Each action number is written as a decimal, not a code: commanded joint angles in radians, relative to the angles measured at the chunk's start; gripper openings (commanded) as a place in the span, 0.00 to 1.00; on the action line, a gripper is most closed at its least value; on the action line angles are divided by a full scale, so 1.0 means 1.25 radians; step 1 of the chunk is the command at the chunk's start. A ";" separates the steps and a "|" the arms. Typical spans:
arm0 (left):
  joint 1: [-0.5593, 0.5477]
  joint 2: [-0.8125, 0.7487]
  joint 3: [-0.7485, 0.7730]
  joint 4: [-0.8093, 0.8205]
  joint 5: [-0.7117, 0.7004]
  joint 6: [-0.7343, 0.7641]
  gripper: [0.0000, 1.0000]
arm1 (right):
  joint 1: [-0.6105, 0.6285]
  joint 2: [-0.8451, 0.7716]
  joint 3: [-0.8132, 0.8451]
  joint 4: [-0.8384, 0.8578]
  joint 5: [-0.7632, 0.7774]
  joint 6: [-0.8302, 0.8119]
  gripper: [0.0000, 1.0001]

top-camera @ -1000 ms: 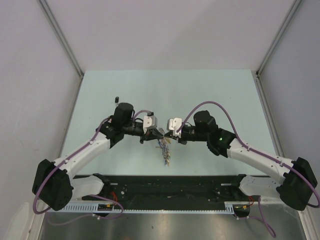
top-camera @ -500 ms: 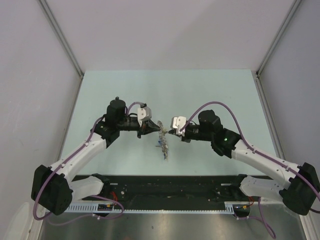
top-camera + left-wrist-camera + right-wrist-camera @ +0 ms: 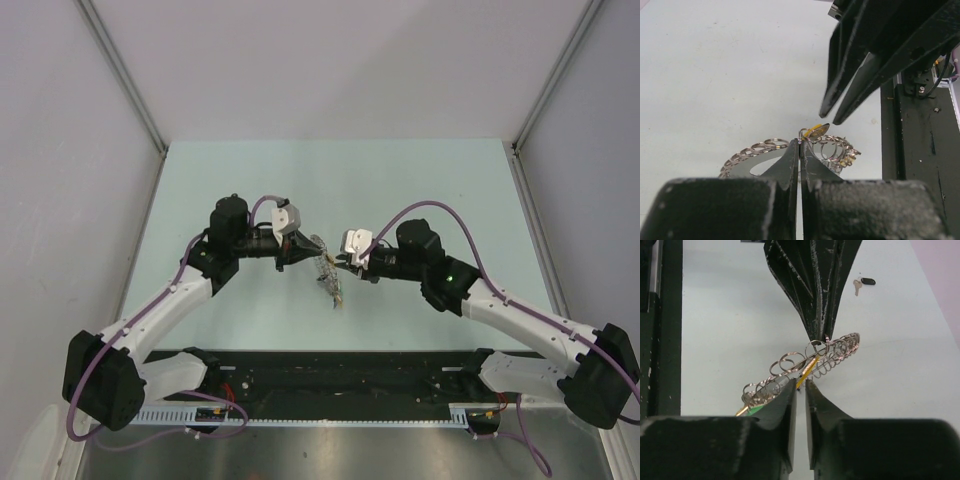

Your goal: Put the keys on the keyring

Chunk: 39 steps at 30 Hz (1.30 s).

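Note:
The keyring (image 3: 326,272), a silvery ring fringed with small rings and tags, hangs between the two grippers above the table. My left gripper (image 3: 306,254) is shut on its wire, as the left wrist view (image 3: 800,142) shows. A yellow-headed key (image 3: 808,368) hangs from a small ring right at that grip and also shows in the left wrist view (image 3: 815,131). My right gripper (image 3: 801,386) stands just below the yellow key with its jaws a narrow gap apart; its fingers (image 3: 832,100) show parted. A black-headed key (image 3: 863,282) lies far off on the table. The red key is out of view.
A green tag (image 3: 758,409) and more small keys hang at the ring's low end (image 3: 337,300). The pale green table (image 3: 420,190) is walled on three sides. A black rail (image 3: 340,365) runs along the near edge between the arm bases.
The two grippers have drawn slightly apart: the left one moved up a little with the keyring, which hangs much as before. The right gripper shifted slightly right.

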 commanded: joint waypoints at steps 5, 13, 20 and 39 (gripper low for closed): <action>0.003 -0.031 0.009 0.047 -0.004 -0.020 0.00 | 0.034 -0.018 -0.003 0.157 0.093 0.076 0.41; -0.003 -0.041 0.012 0.043 -0.027 -0.030 0.00 | 0.099 -0.007 -0.018 0.200 0.191 0.048 0.41; -0.011 -0.047 0.015 0.033 -0.046 -0.027 0.00 | 0.141 0.022 -0.022 0.237 0.286 0.028 0.41; -0.024 -0.050 0.017 0.033 -0.046 -0.032 0.00 | 0.164 0.078 -0.022 0.261 0.390 -0.001 0.35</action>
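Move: The small ring pinched at my left fingertips is what my right hand is after: about 3 cm to its left, 2 cm ahead and 1 cm up. The yellow-tagged key hangs from that ring, 1 cm ahead, 2 cm left and 1 cm below my right hand, and the big coil keyring hangs lower, 1 cm ahead, 2 cm left and some 5 cm down. From my left hand the small ring is 1 cm to the right and 1 cm below. I spread my barely parted right fingers to under half open while lifting that hand about 3 cm and carrying it 3 cm left towards my left fingertips. Then I bring it down about 2 cm and forward 2 cm, swinging it some 15 degrees clockwise, so the open fingertips straddle the small ring. My left hand keeps its pinch on the ring and stays almost still. ##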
